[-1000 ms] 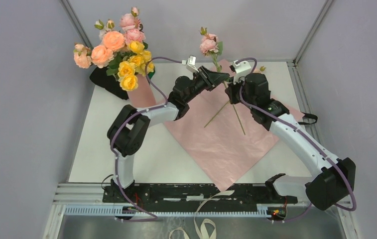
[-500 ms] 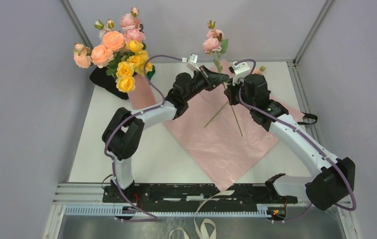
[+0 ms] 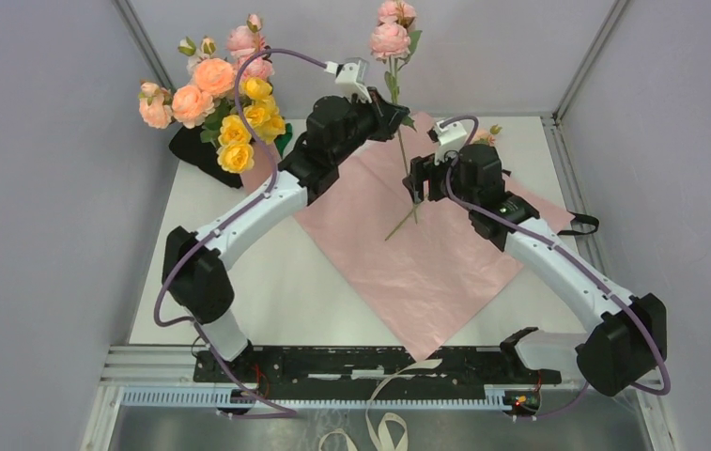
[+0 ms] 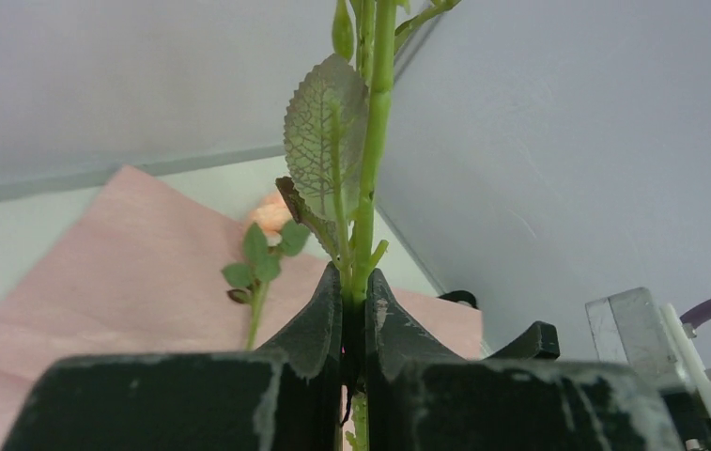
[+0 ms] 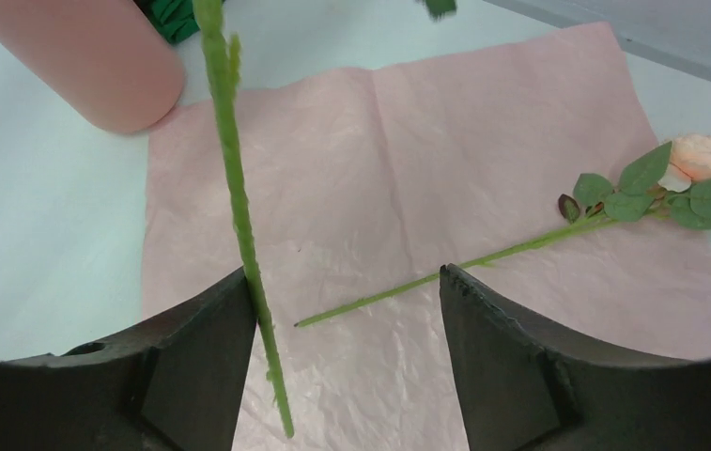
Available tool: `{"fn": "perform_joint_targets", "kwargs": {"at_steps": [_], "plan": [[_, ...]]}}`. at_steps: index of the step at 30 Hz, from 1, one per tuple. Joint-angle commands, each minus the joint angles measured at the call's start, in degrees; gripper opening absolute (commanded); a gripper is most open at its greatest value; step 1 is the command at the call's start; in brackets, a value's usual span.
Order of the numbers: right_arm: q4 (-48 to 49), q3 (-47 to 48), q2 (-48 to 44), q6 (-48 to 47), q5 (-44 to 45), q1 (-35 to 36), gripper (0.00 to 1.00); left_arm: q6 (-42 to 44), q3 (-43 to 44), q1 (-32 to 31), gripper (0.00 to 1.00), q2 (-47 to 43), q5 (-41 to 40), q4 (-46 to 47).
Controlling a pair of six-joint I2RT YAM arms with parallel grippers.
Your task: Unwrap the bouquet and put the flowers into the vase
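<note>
My left gripper is shut on a green stem and holds it upright above the table's back, with pink roses at its top. The stem's lower end hangs beside the left finger of my open right gripper. The salmon-pink vase at the back left carries peach and yellow flowers; my left arm partly covers it. The bouquet's pink paper lies spread flat. A second flower lies on the paper, with its stem pointing forward.
A black cloth lump sits behind the vase. A black ribbon lies at the paper's right corner. White ribbon trails over the table's front rail. Grey walls enclose the table on three sides.
My right gripper has opened and let go of the stem. The left gripper has shut on the stem and lifted it up and slightly left.
</note>
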Motion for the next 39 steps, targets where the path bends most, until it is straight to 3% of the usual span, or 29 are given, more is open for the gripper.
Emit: {"fn": "perform_joint_targets", "kwargs": {"at_steps": [1,5,12,18,21,25,31,39], "plan": [[3.31,-1.64,-1.64,0.16,1.93,0.02,0.77,13.7,6.32,0.21,0.02,-4.74,-7.67,-8.33],[3.97,-4.39,-2.84,-0.84,4.83,-0.03,0.78,20.34,11.15,0.2,0.02,-7.62,-13.51,-12.31],[6.73,-9.18,-4.07,-0.45,6.63,-0.04,0.79,36.67,15.94,0.26,0.02,-12.45,-31.25,-15.17],[7.46,-9.82,-2.53,-0.93,5.39,-0.04,0.79,48.66,11.84,2.85,0.02,-16.8,-41.49,-8.39],[7.55,-10.11,-1.1,-0.88,4.27,0.0,0.79,52.16,8.34,4.62,0.02,-20.5,-43.13,-3.07],[9.42,-10.26,0.53,-0.71,3.1,0.0,0.79,53.57,10.47,9.69,0.02,-22.25,-43.57,-3.14],[9.8,-9.36,2.34,-0.33,0.77,-0.09,0.79,49.32,10.62,20.43,0.02,-22.14,-38.94,-4.71],[9.63,-10.16,2.56,-0.7,0.39,0.01,0.79,42.26,9.32,27.79,0.02,-16.45,-32.94,-2.46]]}}
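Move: The left hand already holds the pink rose by its stem. The vase stands some 26 cm to its left, 4 cm farther out, its middle about 23 cm lower, with its blooms about level in height with the hand, roughly 28 cm left. The black cloth lies 17 cm left of the vase and 13 cm beyond it. For the right hand, the last flower's middle is about 15 cm ahead, 10 cm right and 24 cm down. Still pinching the pink rose's stem, the left hand draws its lower end clear of the right hand's open fingers and swings nearly 40 cm left while rising some 20 cm, over to the far left side of the vase; the wrist turns about 70 degrees counter-clockwise, tipping the fingers upward. The right hand, fingers staying open, sinks some 7 cm towards the last flower's stem. ##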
